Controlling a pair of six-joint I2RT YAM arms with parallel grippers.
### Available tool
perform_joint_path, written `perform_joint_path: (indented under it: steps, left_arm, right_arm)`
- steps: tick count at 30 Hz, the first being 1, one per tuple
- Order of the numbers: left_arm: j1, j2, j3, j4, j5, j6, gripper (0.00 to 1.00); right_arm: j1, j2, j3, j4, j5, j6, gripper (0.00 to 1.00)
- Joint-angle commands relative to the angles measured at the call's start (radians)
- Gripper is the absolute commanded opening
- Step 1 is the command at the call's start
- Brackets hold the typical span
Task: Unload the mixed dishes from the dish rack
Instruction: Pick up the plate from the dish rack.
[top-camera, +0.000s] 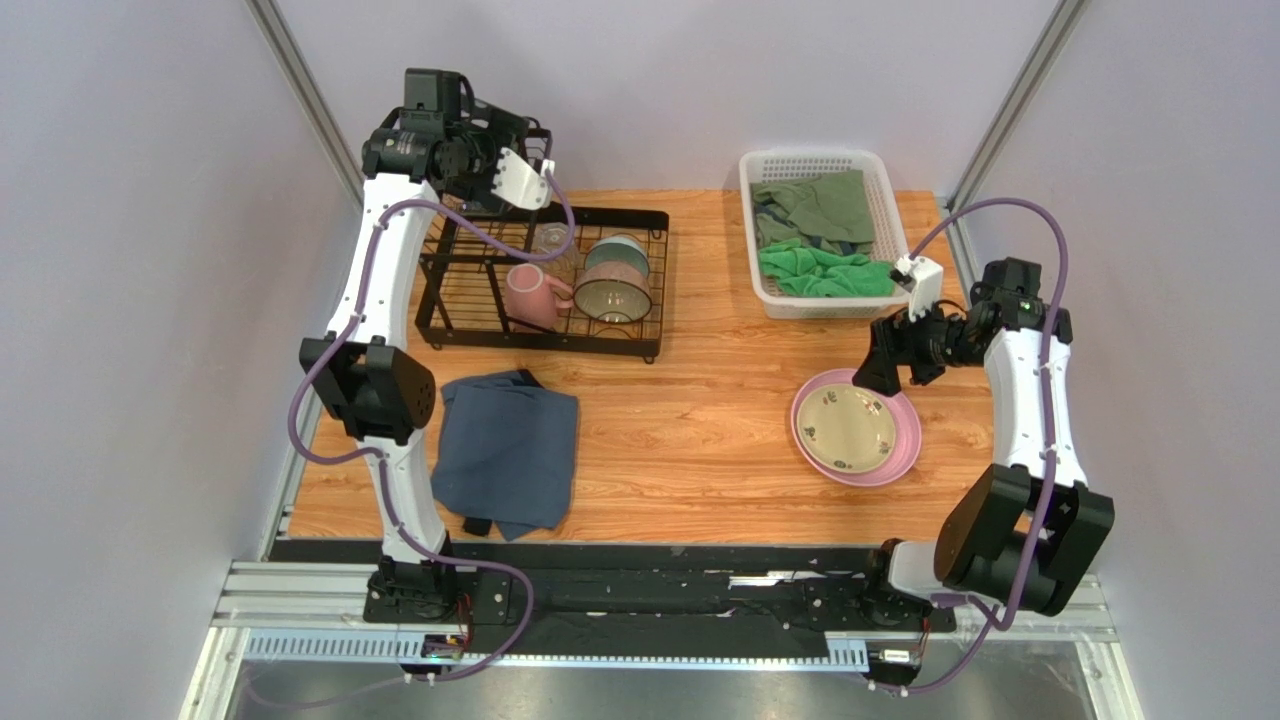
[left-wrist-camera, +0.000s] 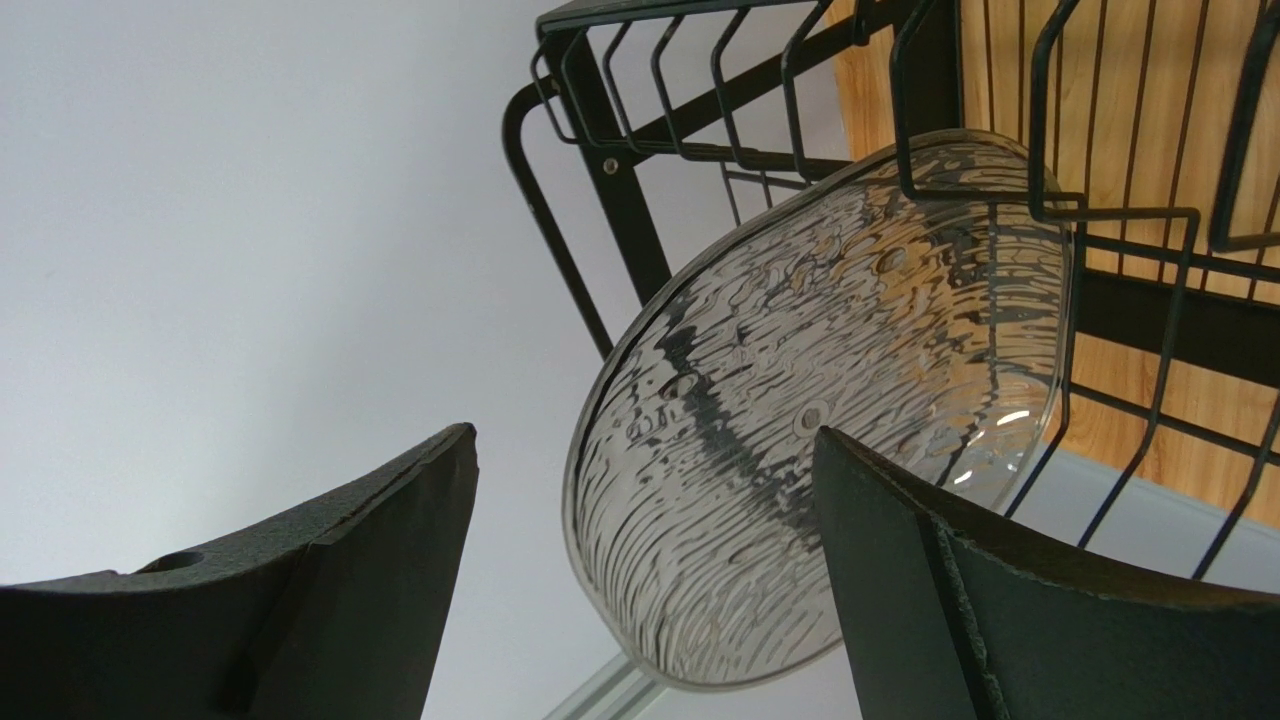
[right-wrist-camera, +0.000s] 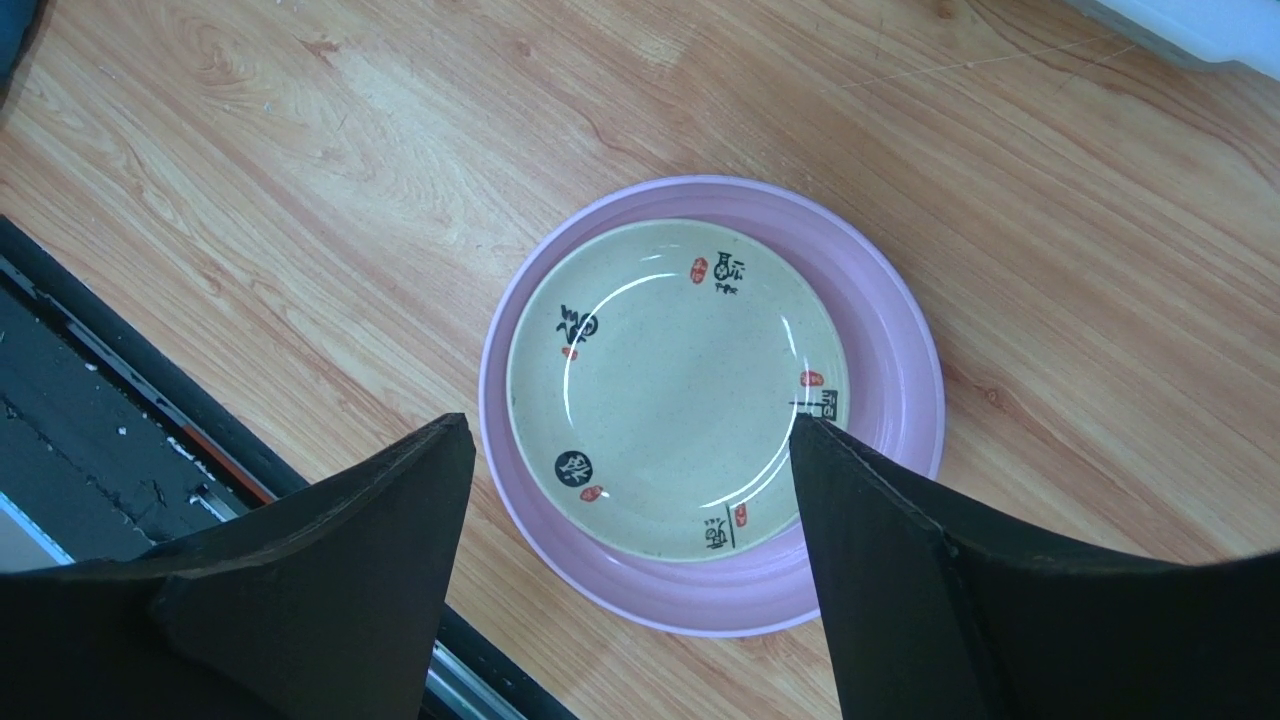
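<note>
The black wire dish rack (top-camera: 451, 308) stands at the back left. In it are a pink mug (top-camera: 529, 296), a pink bowl, a pale teal bowl (top-camera: 613, 281) and a clear ribbed glass (top-camera: 556, 240). My left gripper (top-camera: 541, 203) hangs open over the rack's back. In its wrist view the glass (left-wrist-camera: 819, 405) lies on its side among the rack wires (left-wrist-camera: 601, 150), just beyond my open left gripper (left-wrist-camera: 646, 435), untouched. My right gripper (top-camera: 876, 368) is open above the cream plate (right-wrist-camera: 669, 383), which rests on the pink plate (right-wrist-camera: 894, 375). Nothing sits between the right gripper (right-wrist-camera: 628, 423) fingers.
A white plastic basket (top-camera: 824, 156) of green cloths (top-camera: 819, 240) stands at the back right, just behind the right arm. A folded blue-grey cloth (top-camera: 508, 450) lies in front of the rack. The black base rail (right-wrist-camera: 90, 405) runs close to the plates.
</note>
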Motion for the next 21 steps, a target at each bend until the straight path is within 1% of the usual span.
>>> perform_joint_path:
  steps: [1, 4, 13, 14, 16, 19, 20, 21]
  left_arm:
    - [0.014, 0.017, 0.045, 0.042, 0.034, 0.053, 0.89]
    - [0.019, 0.033, 0.052, 0.048, 0.031, 0.058, 0.88]
    - [0.019, 0.043, 0.052, 0.041, -0.001, 0.068, 0.73]
    - [0.019, 0.042, 0.052, 0.041, -0.006, 0.068, 0.69]
    - [0.019, 0.039, 0.051, 0.044, -0.009, 0.068, 0.66]
    - [0.019, 0.037, 0.049, 0.054, -0.018, 0.067, 0.57]
    - [0.019, 0.039, 0.049, 0.058, -0.023, 0.068, 0.49]
    - [0.019, 0.039, 0.048, 0.065, -0.024, 0.068, 0.44]
  right_arm:
    - [0.003, 0.015, 0.039, 0.028, -0.029, -0.015, 0.81]
    - [0.003, 0.018, 0.034, 0.026, -0.029, -0.015, 0.81]
    - [0.003, 0.026, 0.026, 0.028, -0.022, -0.018, 0.80]
    - [0.003, 0.026, 0.026, 0.026, -0.020, -0.018, 0.80]
    - [0.003, 0.024, 0.023, 0.029, -0.020, -0.021, 0.80]
    - [0.003, 0.024, 0.014, 0.029, -0.025, -0.020, 0.80]
    - [0.003, 0.023, 0.010, 0.029, -0.025, -0.020, 0.80]
    - [0.003, 0.023, 0.008, 0.031, -0.025, -0.021, 0.80]
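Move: The clear glass plate leans in the rack's upper tier, its middle roughly level with the left hand in reach, about 5 cm to its left and 7 cm below; its upper rim is close to the open fingers. Below, the clear glass cup stands some 4 cm back and 5 cm right, and the pink mug 9 cm back and 3 cm right, both about 25 cm lower. From the right hand the glass plate lies some 28 cm ahead, 54 cm left and 9 cm higher. Forward, about 1.5 cm, and slightly down and left, the left hand eases its fingers in around the upper rim of the clear glass plate, then all but stops there. The fingers, wide open at first, close to about half with the rim between them and are still closing; a grip can't be seen yet. ##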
